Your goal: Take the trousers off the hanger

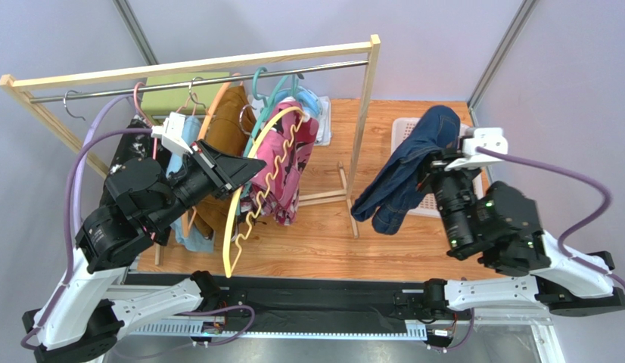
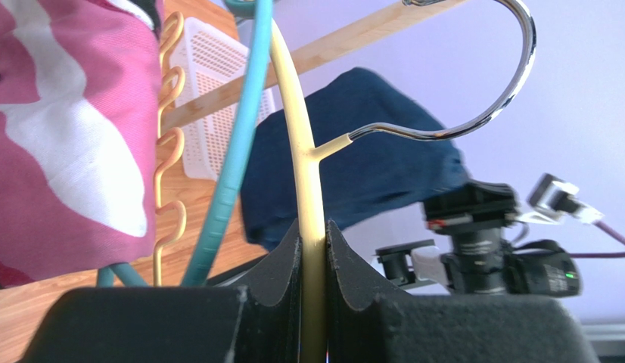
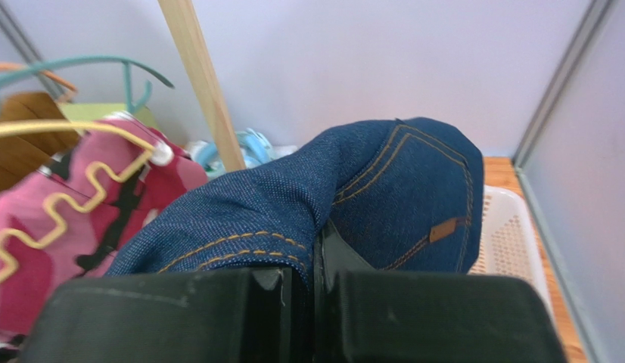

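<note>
My left gripper (image 1: 251, 168) is shut on the rim of a yellow hanger (image 1: 231, 227) in front of the rack. In the left wrist view the jaws (image 2: 313, 234) pinch the yellow bar (image 2: 304, 151), and its silver hook (image 2: 512, 76) hangs on nothing. No cloth is on this hanger. My right gripper (image 1: 438, 160) is shut on the dark navy denim trousers (image 1: 402, 174), which droop over a white basket (image 1: 405, 130). In the right wrist view the denim (image 3: 353, 189) bunches over the shut fingers (image 3: 315, 253).
A wooden rack with a metal rail (image 1: 217, 79) carries pink floral (image 1: 281, 162), mustard-brown (image 1: 225, 121), light blue (image 1: 188, 144) and black (image 1: 134, 144) garments on hangers. A teal hanger (image 2: 232, 166) hangs beside the yellow one. The rack's right post (image 1: 365, 106) stands between my arms.
</note>
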Controlling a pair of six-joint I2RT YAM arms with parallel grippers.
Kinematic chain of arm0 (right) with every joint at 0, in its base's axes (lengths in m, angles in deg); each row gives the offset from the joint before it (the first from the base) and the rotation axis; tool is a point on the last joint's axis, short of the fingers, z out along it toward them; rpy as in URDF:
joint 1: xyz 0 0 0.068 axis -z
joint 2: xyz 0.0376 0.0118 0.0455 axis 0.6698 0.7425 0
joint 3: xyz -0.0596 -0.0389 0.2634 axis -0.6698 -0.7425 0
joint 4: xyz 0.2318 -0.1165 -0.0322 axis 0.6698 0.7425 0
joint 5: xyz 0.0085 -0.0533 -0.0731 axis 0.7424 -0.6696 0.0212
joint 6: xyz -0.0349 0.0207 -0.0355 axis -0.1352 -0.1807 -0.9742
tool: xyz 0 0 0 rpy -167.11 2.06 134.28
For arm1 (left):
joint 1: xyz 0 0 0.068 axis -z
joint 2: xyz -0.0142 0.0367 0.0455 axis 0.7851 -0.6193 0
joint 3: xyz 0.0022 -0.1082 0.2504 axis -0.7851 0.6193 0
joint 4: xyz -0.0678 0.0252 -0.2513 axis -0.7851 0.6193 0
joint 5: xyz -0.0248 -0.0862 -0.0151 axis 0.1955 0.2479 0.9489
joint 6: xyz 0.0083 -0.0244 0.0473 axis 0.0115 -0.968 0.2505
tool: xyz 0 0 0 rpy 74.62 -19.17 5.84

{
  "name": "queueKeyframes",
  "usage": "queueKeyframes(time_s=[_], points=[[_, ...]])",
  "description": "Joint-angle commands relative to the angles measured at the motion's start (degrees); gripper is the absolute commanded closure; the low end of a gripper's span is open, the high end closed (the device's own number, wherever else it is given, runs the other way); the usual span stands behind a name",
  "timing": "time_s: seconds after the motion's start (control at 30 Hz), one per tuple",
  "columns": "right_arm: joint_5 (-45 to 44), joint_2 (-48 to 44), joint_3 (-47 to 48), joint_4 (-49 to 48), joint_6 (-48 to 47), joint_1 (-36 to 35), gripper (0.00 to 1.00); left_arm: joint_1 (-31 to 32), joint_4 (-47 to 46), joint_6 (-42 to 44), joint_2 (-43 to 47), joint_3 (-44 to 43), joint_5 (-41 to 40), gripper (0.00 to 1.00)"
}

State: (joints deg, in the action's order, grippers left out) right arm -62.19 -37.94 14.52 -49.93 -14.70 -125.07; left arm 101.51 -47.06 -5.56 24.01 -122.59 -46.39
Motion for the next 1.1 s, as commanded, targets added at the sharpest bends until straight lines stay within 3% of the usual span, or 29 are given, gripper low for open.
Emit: queueKeyframes(time_s=[0.0, 0.13, 0.3, 0.5, 0.6, 0.63, 0.77, 1.07], points=[[-0.8, -2.7, -2.7, -0.7, 1.3, 3.9, 1.0, -0.2, -4.0, 2.1, 0.0, -3.5, 4.2, 1.0], [4.4, -5.7, -5.3, 0.2, 1.0, 11.4, 1.0, -0.3, -4.7, 3.2, 0.2, -4.3, 3.7, 1.0], [15.6, -3.8, -5.4, 3.1, 3.5, 28.1, 1.0, -0.1, -4.7, 5.0, -0.4, -5.9, 3.7, 1.0], [38.3, 3.8, -2.7, 6.2, 7.2, 54.5, 1.0, -0.2, -3.9, 5.8, -0.3, -5.5, 2.7, 1.0], [50.3, 5.0, -4.7, 2.8, 5.1, 64.7, 1.0, -0.2, -3.3, 6.3, -0.1, -4.9, 2.0, 1.0], [58.4, 5.4, -4.9, 2.5, 5.4, 67.5, 1.0, -0.2, -3.3, 6.4, 0.0, -4.8, 2.1, 1.0], [77.3, 7.1, -9.0, -4.2, 9.4, 81.9, 1.0, -0.2, -2.6, 6.9, -0.3, -4.8, 2.8, 1.0], [95.0, 13.3, -11.6, -11.4, 8.5, 94.8, 1.0, -0.2, -0.5, 7.8, -3.8, -6.4, 6.0, 1.0]])
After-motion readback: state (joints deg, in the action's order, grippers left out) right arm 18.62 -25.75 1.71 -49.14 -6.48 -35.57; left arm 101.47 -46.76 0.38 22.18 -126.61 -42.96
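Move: The right hand already grips the trousers clear of the hanger; the white basket they go to lies about 26 cm ahead of it, 16 cm to its right and some 42 cm below. The rack's right upright stands roughly 18 cm ahead and 8 cm to its left; the empty yellow hanger is about 26 cm to its left, 3 cm nearer the bases, at hand height. From the left hand the basket lies some 29 cm ahead, 46 cm to the right and 42 cm below. The right hand, fingers still shut on the bunched jeans, carries them away from the rack to the basket, first mainly to the right while dipping a little, then mostly forward and down, about 17 cm forward, 14 cm right and 14 cm down in all, swinging clockwise and partly back as the fingertips tip down some 15 degrees. The left hand keeps its pinch on the yellow hanger, easing up by about 3 cm and then sinking a little again while its fingers tilt slightly upward. ##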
